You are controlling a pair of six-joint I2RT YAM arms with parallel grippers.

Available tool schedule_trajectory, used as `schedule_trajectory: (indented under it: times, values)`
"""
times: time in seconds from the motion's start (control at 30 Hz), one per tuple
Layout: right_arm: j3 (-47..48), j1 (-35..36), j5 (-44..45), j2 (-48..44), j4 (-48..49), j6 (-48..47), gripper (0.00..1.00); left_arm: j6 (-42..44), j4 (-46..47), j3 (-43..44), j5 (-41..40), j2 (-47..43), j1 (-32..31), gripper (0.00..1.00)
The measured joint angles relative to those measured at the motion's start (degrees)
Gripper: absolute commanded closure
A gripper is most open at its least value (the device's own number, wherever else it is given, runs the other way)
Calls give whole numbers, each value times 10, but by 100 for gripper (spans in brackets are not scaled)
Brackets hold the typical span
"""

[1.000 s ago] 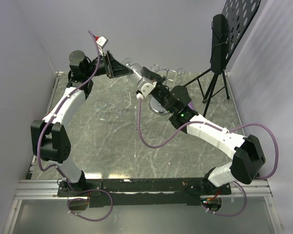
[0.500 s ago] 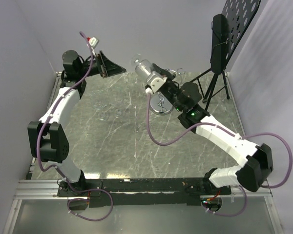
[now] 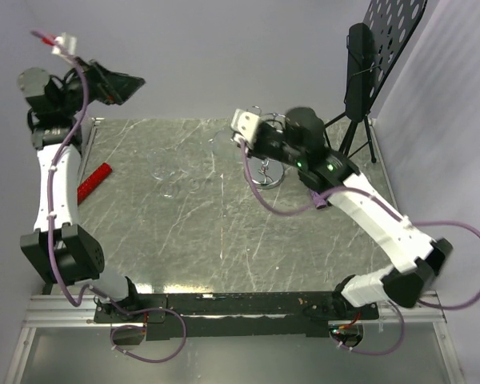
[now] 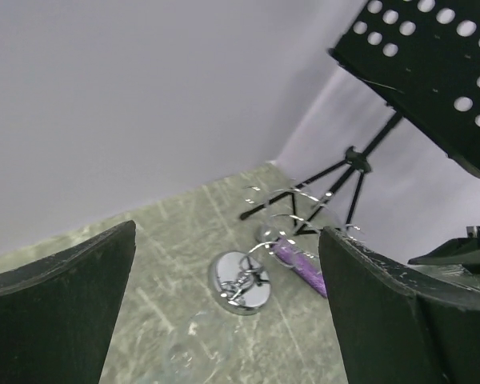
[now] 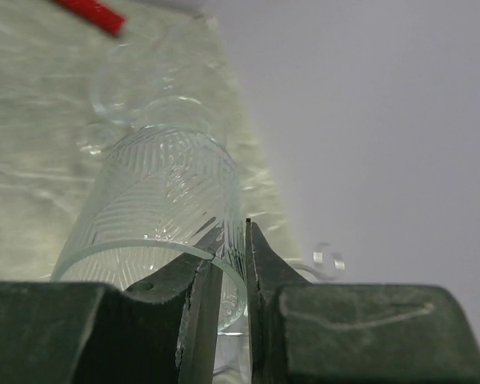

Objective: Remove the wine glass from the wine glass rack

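Note:
The wine glass (image 5: 166, 200) is clear and ribbed, and it is off the rack. My right gripper (image 5: 234, 240) is shut on its rim wall, one finger inside the bowl and one outside. From above, the wine glass (image 3: 224, 138) shows only faintly, just left of the right gripper (image 3: 242, 134). The wine glass rack (image 3: 270, 173) stands to the right of it on its shiny disc base, its wire loops partly hidden by the arm. The left gripper (image 3: 120, 85) is open and empty, high at the far left. The left wrist view shows the rack (image 4: 240, 280) far off between its fingers (image 4: 60, 304).
A black tripod stand (image 3: 358, 80) with a perforated panel fills the back right corner. A red stick (image 3: 94, 182) lies near the table's left edge. Faint clear glasses (image 3: 176, 181) lie on the table left of centre. A purple stick (image 4: 300, 260) lies beside the rack base.
My left gripper has pulled back from the glass, up to the far left corner. The right gripper has carried the glass a short way across and slightly down.

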Motion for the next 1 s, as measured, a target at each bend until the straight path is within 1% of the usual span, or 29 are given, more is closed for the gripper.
schedule_trajectory:
  times: [0.1, 0.2, 0.33, 0.4, 0.53, 0.67, 0.8, 1.0]
  values:
    - [100, 1, -20, 78, -93, 35, 100, -34, 40, -57, -1, -33, 42, 0]
    - [176, 4, -21, 149, -179, 57, 100, -49, 59, -116, -2, -60, 68, 0]
    - [287, 9, -14, 254, -296, 92, 100, -21, 50, -167, -7, -96, 74, 0]
    - [322, 11, -8, 296, -337, 107, 100, 1, 39, -188, -7, -123, 73, 0]
    - [336, 21, 8, 341, -390, 119, 100, 44, 19, -207, -7, -170, 72, 0]
    - [336, 41, 33, 368, -424, 127, 100, 85, -8, -207, -7, -193, 71, 0]
    - [337, 58, 57, 387, -430, 133, 100, 117, -40, -207, -9, -194, 71, 0]
    - [346, 73, 91, 413, -424, 143, 100, 140, -66, -207, -16, -194, 71, 0]
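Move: About 40 cm below the right hand, which already pinches the wine glass's wall near the rim, and some 11 cm to its left lies the free table spot. The near standing glass is about 10 cm ahead and 17 cm left, the far standing glass 8 cm ahead and 25 cm left, and the rack's base 13 cm ahead and 9 cm right. From the left hand the spot is roughly 11 cm back, 17 cm right and far below. Sinking some 20 cm and easing about 6 cm left, the right hand takes the wine glass down towards the free table beside the standing glasses. Its fingers swing roughly 50 degrees from near level to steeply downward, turning the glass foot-down, and keep their pinch; the descent slows late. The empty, open left hand drifts about 7 cm back, with some left and down. ##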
